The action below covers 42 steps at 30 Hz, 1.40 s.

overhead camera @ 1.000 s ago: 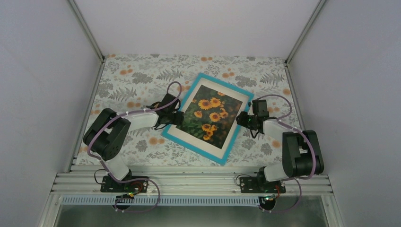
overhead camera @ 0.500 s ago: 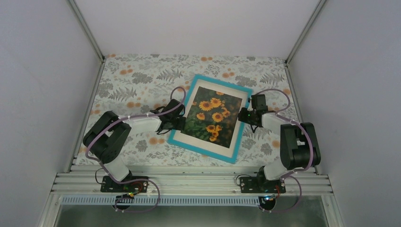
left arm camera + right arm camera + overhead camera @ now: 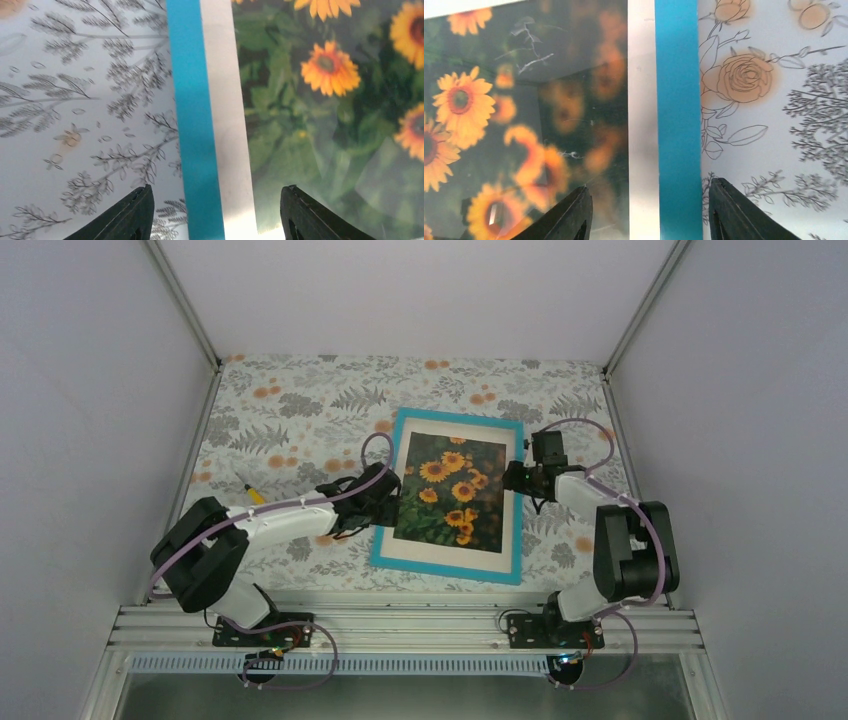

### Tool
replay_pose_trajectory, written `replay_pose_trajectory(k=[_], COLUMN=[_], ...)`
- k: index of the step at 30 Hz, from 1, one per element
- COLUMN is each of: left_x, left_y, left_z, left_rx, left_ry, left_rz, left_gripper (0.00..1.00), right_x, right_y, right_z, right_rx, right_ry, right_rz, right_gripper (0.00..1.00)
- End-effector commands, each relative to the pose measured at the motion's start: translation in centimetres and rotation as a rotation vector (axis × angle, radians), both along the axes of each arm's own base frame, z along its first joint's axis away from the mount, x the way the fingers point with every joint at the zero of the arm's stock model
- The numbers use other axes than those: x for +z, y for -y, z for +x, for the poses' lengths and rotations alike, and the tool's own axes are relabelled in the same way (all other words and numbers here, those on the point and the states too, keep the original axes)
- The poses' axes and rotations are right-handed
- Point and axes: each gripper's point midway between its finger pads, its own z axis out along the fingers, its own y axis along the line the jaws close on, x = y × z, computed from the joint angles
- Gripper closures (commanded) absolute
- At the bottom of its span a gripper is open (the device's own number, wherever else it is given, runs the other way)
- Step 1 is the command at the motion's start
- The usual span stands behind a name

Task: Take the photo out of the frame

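Note:
The frame (image 3: 447, 573) lies flat, face up, on the floral cloth, its turquoise border nearly square with the table. Inside it, behind glass, is the sunflower photo (image 3: 452, 490), ringed by a cream mat. My left gripper (image 3: 387, 502) is open at the frame's left side. In the left wrist view its jaws (image 3: 215, 191) straddle the blue border (image 3: 192, 100) and mat, with the photo (image 3: 325, 100) to the right. My right gripper (image 3: 514, 478) is open at the right side. Its jaws (image 3: 649, 186) straddle the border (image 3: 676, 100) beside the photo (image 3: 524, 100).
A small yellow object (image 3: 251, 493) lies on the cloth beside the left arm. Aluminium rails (image 3: 190, 470) and white walls enclose the table on the left, right and back. The arm bases sit on the near rail (image 3: 400, 625).
The frame has turned counter-clockwise from a slanted position to nearly square. Both grippers stayed at its left and right edges, and the left arm swung in nearer, uncovering the yellow object.

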Motion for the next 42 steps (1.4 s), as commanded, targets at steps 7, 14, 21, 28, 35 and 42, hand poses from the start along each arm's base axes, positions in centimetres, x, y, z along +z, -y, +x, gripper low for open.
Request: replay_pose_trajectory(k=[7, 14, 21, 28, 35, 42], left_x=[-0.5, -1.7, -2.3, -2.3, -1.6, 1.2], left_y=[-0.5, -0.2, 0.1, 0.3, 0.1, 0.3], left_z=[2.3, 3.0, 3.1, 3.2, 3.4, 4.0], left_rx=[0.051, 0.04, 0.029, 0.023, 0.029, 0.042], left_ry=[0.039, 0.034, 0.024, 0.026, 0.038, 0.086], left_rz=[0.125, 0.168, 0.172, 0.172, 0.18, 0.149], left_gripper=[0.34, 0.37, 0.51, 0.71, 0.85, 0.89], right_x=[0.2, -1.0, -1.6, -1.3, -0.3, 1.5], right_y=[0.8, 1.0, 1.2, 1.2, 1.0, 0.9], right_z=[-1.9, -2.2, -2.4, -2.2, -2.4, -2.4], right_rx=[-0.015, -0.017, -0.021, -0.021, -0.017, -0.012], right_ry=[-0.021, -0.05, -0.061, -0.049, -0.028, 0.012], right_rz=[-0.051, -0.062, -0.077, -0.072, -0.067, -0.066], right_gripper=[0.5, 0.55, 0.64, 0.74, 0.88, 0.96])
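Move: The left rail of the frame passes almost under my left hand, barely 1 cm to its left and about 3 cm below; the spot to grip is 2 to 3 cm ahead. The photo's middle is some 12 cm to that hand's right and 4 cm ahead, and the frame's near left corner about 10 cm back and 2 cm left. From my right hand, the right rail's grip spot is 2 cm back, 1 cm right and 2 cm down, with the photo's middle some 13 cm left and 4 cm back. I pinch the frame from both sides. My left hand goes about 3 cm forward and, after a small rise, down over the left rail, rolling some 10 degrees left side up, while my right hand hops up, then comes back about 2.5 cm and a touch right, down astride the right rail. Both sets of fingers close on the rails, and both hands begin to ease upward, by under 1 cm. ##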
